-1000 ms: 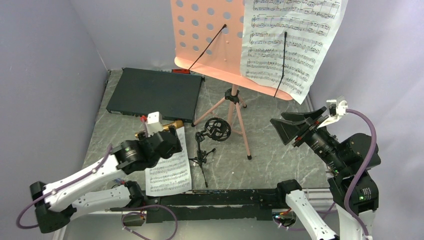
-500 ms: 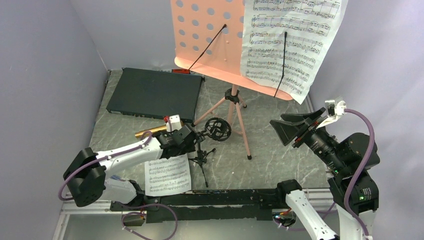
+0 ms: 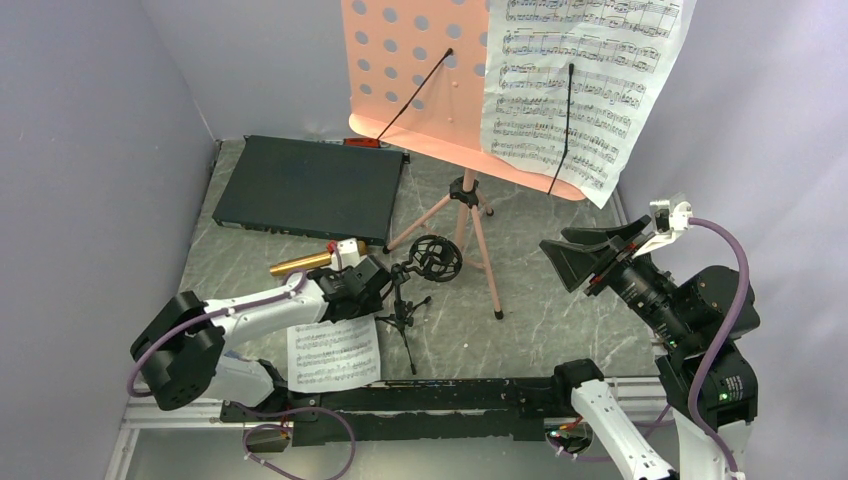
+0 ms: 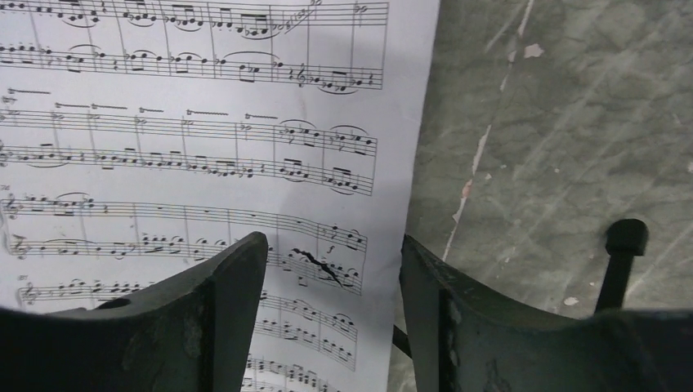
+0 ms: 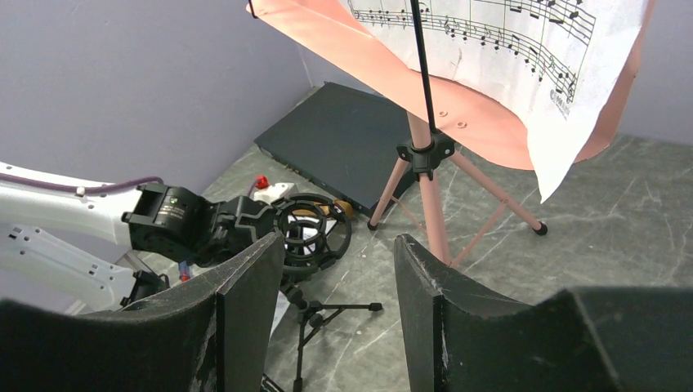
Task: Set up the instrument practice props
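Note:
The pink-copper music stand [image 3: 420, 70] rises at the back on its tripod, with one white sheet-music page [image 3: 580, 90] resting on its right half. The other page [image 3: 335, 353] lies flat on the table near the front. My left gripper [image 3: 372, 290] is low over that page's right edge, open; in the left wrist view the page's [image 4: 204, 147] right edge runs between the fingers [image 4: 221, 302]. The gold microphone [image 3: 300, 263] lies behind my left wrist. Right beside it stands the small black mic stand [image 3: 420, 270]. My right gripper [image 3: 575, 255] hangs raised at the right, open and empty.
A flat black box [image 3: 305, 188] lies at the back left. One leg tip of the mic stand [image 4: 625, 241] sits just right of my left fingers. The music stand's tripod legs [image 3: 480, 250] spread across the table's middle. Grey walls enclose the left, back and right.
My left arm swung from above the microphone towards the mic stand and came down onto the flat page's right edge. Its jaws have narrowed. The right arm has not moved.

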You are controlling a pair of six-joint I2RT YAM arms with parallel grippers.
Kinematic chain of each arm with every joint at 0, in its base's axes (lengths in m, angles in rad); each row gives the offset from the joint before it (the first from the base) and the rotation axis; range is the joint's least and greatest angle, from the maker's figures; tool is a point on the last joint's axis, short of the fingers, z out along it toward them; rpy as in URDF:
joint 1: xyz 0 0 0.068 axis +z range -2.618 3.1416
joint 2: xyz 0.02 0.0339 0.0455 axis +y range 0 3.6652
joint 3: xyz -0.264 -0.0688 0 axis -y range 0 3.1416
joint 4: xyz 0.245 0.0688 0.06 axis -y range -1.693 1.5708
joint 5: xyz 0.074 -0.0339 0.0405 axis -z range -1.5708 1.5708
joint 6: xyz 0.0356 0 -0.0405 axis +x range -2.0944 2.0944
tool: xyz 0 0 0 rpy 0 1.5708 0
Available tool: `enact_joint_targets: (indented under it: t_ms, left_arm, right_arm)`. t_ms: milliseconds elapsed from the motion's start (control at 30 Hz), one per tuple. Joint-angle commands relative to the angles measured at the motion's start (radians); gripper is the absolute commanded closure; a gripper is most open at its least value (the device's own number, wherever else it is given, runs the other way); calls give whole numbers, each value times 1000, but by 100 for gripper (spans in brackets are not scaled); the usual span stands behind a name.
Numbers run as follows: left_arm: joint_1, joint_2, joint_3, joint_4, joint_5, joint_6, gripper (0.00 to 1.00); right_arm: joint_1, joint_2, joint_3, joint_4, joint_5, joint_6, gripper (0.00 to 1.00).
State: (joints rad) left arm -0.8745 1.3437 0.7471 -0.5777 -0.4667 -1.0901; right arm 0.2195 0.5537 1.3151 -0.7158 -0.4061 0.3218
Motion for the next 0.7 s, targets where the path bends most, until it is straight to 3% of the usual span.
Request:
enact_joint_targets:
  t_ms: [0, 67, 333, 500, 667]
  left_arm:
    - [5, 14, -11, 16, -16, -24, 38]
    - [6, 9, -19, 10, -23, -29, 45]
    - [6, -130, -29, -122, -70, -105, 94]
    - [6, -314, 0, -271, -95, -128, 97]
    - [4, -515, 83, -330, -100, -38, 97]
  right_arm:
    - [2, -5, 29, 25, -12, 7, 44]
    - [2, -8, 27, 28, -15, 10, 44]
    - [2, -12, 35, 29, -20, 18, 44]
    - [2, -11, 31, 40, -36, 26, 44]
    - [2, -4, 18, 70, -74, 46, 42]
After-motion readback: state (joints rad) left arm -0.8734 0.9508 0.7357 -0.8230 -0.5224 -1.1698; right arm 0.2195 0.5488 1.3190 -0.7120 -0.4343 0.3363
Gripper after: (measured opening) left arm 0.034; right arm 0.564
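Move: The sheet music lies flat just under the left hand, its middle some 7 cm to the left, 5 cm back and 2 cm below, with its right edge just inside the right finger. The mic stand's tripod is about 7 cm to the hand's right and 2 cm back; the gold microphone lies 10 cm ahead and 9 cm left. From the right hand, the sheet's middle is roughly 36 cm left, 2 cm ahead and 41 cm below. The sheet's right edge, a little above its middle, is pinched by the left hand: it sinks about 1 cm more while its open fingers shut on the paper. Still closed, it then lifts some 7 cm, drawing left about 4 cm and slightly back, away from the mic stand, the fingertips tipping up a little. ##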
